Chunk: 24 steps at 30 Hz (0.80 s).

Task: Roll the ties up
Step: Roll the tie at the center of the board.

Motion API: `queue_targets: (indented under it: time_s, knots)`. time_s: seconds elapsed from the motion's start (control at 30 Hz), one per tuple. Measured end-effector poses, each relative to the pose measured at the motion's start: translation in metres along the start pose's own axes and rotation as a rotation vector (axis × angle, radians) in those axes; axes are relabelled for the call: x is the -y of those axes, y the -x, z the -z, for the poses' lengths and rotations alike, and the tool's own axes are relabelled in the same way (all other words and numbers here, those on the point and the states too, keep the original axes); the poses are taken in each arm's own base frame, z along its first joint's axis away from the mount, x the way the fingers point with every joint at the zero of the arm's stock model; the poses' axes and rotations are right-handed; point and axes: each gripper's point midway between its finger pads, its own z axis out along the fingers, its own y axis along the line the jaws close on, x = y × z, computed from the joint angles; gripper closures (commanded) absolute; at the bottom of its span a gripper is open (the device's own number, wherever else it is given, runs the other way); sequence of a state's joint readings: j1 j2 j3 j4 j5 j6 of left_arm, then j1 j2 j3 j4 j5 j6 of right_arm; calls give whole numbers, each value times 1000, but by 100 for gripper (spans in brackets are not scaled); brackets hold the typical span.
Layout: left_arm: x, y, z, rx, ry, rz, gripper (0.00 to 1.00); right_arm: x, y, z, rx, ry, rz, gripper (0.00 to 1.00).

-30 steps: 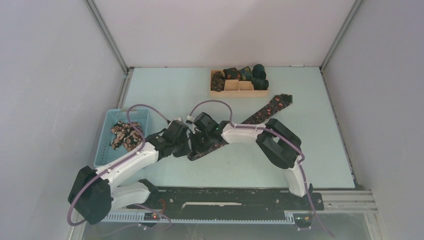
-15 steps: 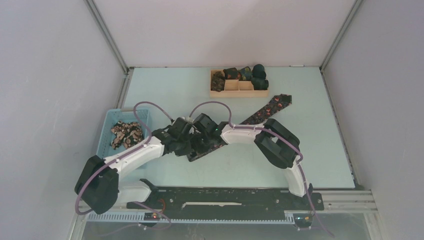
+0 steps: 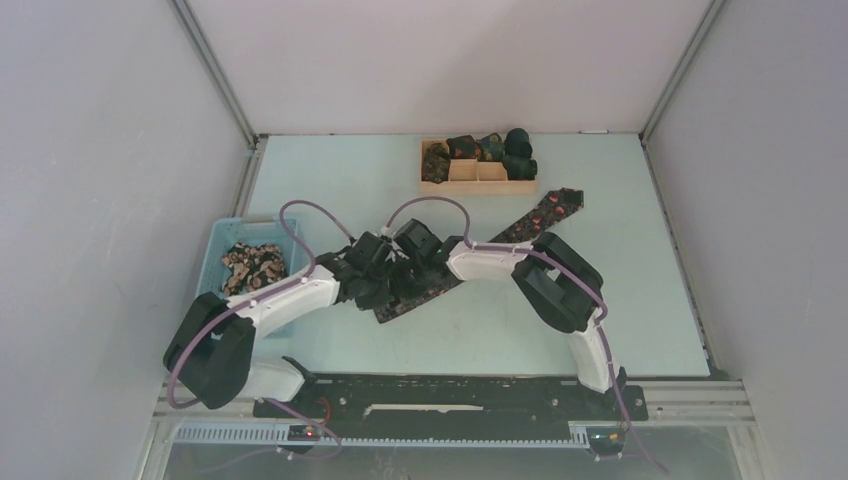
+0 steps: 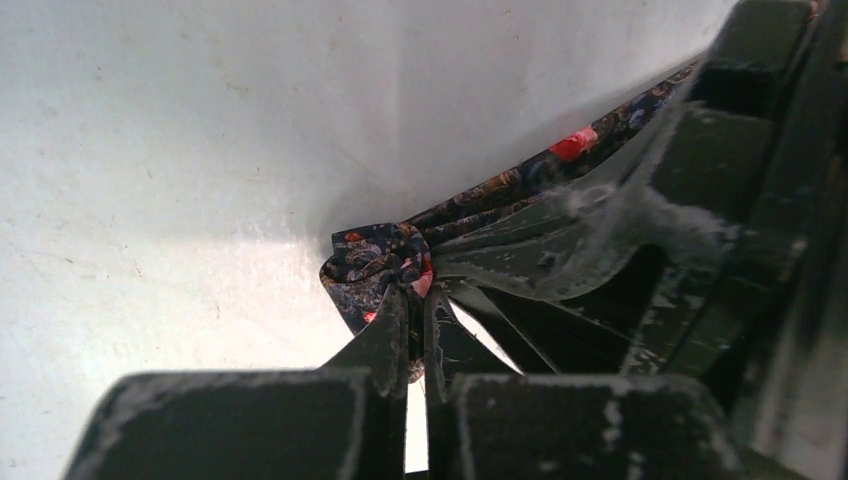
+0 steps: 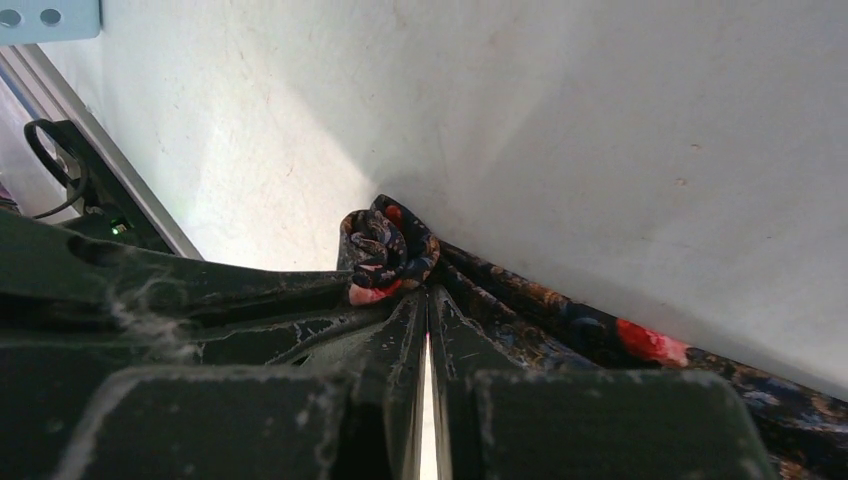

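One dark floral tie (image 3: 520, 228) lies slanted across the table, from its wide end at the right back down toward the middle. Both grippers meet over its near part. My left gripper (image 3: 381, 283) comes in from the left and my right gripper (image 3: 408, 268) from the right. The left wrist view has my left gripper (image 4: 415, 293) shut on the bunched, curled end of the tie (image 4: 372, 262). In the right wrist view my right gripper (image 5: 428, 296) is shut, its tips pinching the same curl of the tie (image 5: 388, 243). The rest of the strip runs off to the right.
A light-blue basket (image 3: 213, 262) at the left holds more patterned ties (image 3: 250, 264). A tan wooden divided tray (image 3: 478, 186) at the back holds several rolled ties (image 3: 516, 150). The right arm's elbow (image 3: 560, 285) stands in front of the tie's far end.
My left arm has swung right and back, its gripper moving slightly right and down beside the right gripper at the tie's end. The right gripper has shifted slightly back and right.
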State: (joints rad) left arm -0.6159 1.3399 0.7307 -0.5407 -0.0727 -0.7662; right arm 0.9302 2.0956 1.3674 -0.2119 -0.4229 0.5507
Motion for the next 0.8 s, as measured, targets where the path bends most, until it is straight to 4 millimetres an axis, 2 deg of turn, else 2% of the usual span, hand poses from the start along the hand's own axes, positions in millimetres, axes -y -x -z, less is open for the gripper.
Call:
queue_targets:
  time_s: [0.2, 0.37, 0.43, 0.67, 0.8]
  knots:
    - [1, -2, -5, -16, 9, -3, 100, 9, 4, 8, 7, -17, 7, 93]
    - [4, -2, -10, -29, 11, -8, 99, 15, 4, 25, 27, -42, 8, 94]
    - [6, -2, -11, -35, 10, -11, 93, 16, 5, 31, 37, -49, 10, 94]
    - [13, 0, -15, -33, -14, -24, 64, 26, 2, 41, 50, -72, 0, 93]
    - [21, 2, -16, -21, -43, -27, 54, 30, -2, 41, 45, -83, -4, 93]
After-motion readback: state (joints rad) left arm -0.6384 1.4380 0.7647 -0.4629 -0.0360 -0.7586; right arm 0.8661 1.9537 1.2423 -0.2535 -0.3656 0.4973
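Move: The rolled end of the tie is pinched in the left fingertips, its middle roughly 1 cm ahead and 1 cm left of that hand and 1 cm below. From the right hand, at about its height, it lies some 2 cm left and 1 cm back. The tie's far end lies about 25 cm ahead and 36 cm right of the left hand; the wooden box about 30 cm ahead and 19 cm right, the blue basket 29 cm left and 4 cm ahead. Still pinching the rolled end, the left hand lowers it about 1 cm, then its fingers open to nearly half while the hand eases some 2 cm right and a little forward along the tie. The right fingertips, shut throughout, come away from beside the roll and travel about 5 cm right and slightly forward over the flat strip, rising some 2 cm on the way and sinking a little at the end. ##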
